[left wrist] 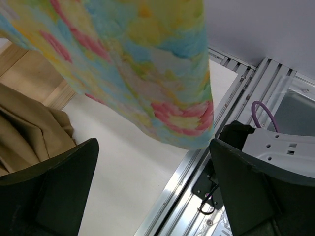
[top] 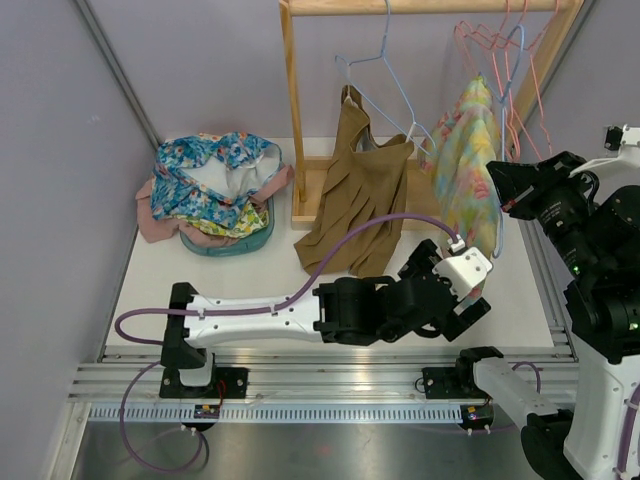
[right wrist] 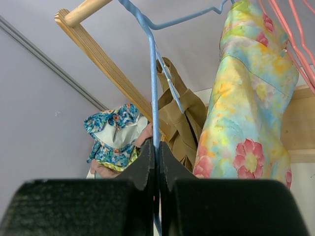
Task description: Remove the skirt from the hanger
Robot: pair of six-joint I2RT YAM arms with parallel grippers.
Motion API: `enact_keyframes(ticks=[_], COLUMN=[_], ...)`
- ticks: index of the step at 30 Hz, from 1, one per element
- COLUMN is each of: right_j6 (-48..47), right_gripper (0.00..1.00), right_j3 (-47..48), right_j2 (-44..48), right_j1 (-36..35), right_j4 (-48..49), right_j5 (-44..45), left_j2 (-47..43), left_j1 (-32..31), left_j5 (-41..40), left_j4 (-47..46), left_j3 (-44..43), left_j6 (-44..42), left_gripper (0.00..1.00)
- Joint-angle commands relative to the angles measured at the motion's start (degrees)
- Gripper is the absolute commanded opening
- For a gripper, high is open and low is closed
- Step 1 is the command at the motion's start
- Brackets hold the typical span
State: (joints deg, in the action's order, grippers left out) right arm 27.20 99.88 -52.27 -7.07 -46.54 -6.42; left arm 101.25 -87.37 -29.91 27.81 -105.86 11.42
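Note:
The skirt [top: 468,160], pastel yellow and blue with pink flowers, hangs from a blue wire hanger [right wrist: 153,93] on the wooden rail at the right. My right gripper [right wrist: 157,147] is shut on a lower stretch of that hanger's wire, just right of the skirt [right wrist: 246,128]; in the top view it [top: 502,192] sits beside the fabric. Below the hem, my left gripper [left wrist: 152,187] stands wide open with nothing between its fingers, the skirt [left wrist: 147,73] hanging just above it. In the top view the left gripper [top: 450,290] is low, in front of the skirt.
A brown garment [top: 360,190] hangs on a light blue hanger left of the skirt. A wooden rack post [top: 293,120] stands behind it. Pink hangers [top: 490,40] hang at the far right. A teal basin [top: 230,240] piled with floral clothes sits back left. A metal rail [left wrist: 197,167] edges the table.

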Motion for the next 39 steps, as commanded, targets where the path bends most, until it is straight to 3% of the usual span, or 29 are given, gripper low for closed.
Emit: enact_keyframes(ticks=[1,8,11,14,15,17,21,28,29,33,39], right_j6=[-0.1,1.3,2.0,2.9,3.6,3.8,3.1,1.4,0.9,0.3,1.5], right_gripper=[0.0,0.0,0.0,0.0,0.0,0.0,0.0,0.0,0.0,0.0,0.0], right_j3=[1.8,3.0,4.4,5.6,5.6,5.7,6.5,11.8,14.0,19.5,17.6], right_j2=[0.6,1.8,1.6,1.7,2.1,2.3,1.9,-3.0,-3.9,-7.8,-8.6], right_j1=[0.2,0.2,0.2,0.2,0.1,0.2,0.2,0.2,0.1,0.2,0.2], right_j4=[1.6,0.3,-0.5,-0.7,-0.5,-0.5,-0.9,-0.7,-0.7,-1.3,0.9], right_j5=[1.1,0.0,-0.4,-1.1,-1.2,-1.1,-0.4,0.8,0.7,1.2,1.0], left_j2=[-0.4,-1.0,-0.4,0.2,0.3,1.0,-0.3,-9.0,-9.3,-7.0,-6.1], left_j1=[-0.6,-0.6,-0.6,-0.5,-0.5,-0.4,-0.6,-1.9,-2.1,-5.5,-11.1], left_j5=[-1.2,0.4,0.6,0.6,0.6,-1.0,-1.5,-0.8,1.0,1.4,-2.4], left_j4=[-6.9,-14.7,-15.7,-18.0,-18.6,-18.5,-18.2,-24.3,-26.4,-27.3,-23.4], left_j3=[-3.6,-0.4,-0.4,0.6,0.7,0.3,2.3,27.4,34.2,44.0,46.5], left_j6=[-1.8,-3.0,-3.0,-3.0,-3.4,-3.3,-2.4,6.1,9.6,17.2,22.5], left_gripper=[0.99,0.99,0.89,0.55,0.31,0.02,0.0,0.0,0.0,0.0,0.0])
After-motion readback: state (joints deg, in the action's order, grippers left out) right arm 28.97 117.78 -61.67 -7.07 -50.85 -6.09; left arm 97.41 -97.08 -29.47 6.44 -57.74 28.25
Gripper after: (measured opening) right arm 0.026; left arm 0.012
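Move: The pastel flowered skirt hangs from the blue hanger in the right hand. Its middle is about 12 cm ahead of the open left hand, 3 cm to its right and 12 cm higher, with its lower end close by the fingers. From the right hand it is some 9 cm ahead, 2 cm left and 5 cm lower. The brown skirt is roughly 16 cm ahead, 16 cm left and 6 cm below the left hand. Upward and a little to the right, some 4 cm, the left hand eases in and shuts its open fingers on the lower part of the flowered skirt, then hauls it quickly down by about 30 cm, swinging back and left. The right hand keeps its pinch on the blue hanger, drawing back slightly, then rising about 5 cm and coming forward again. ##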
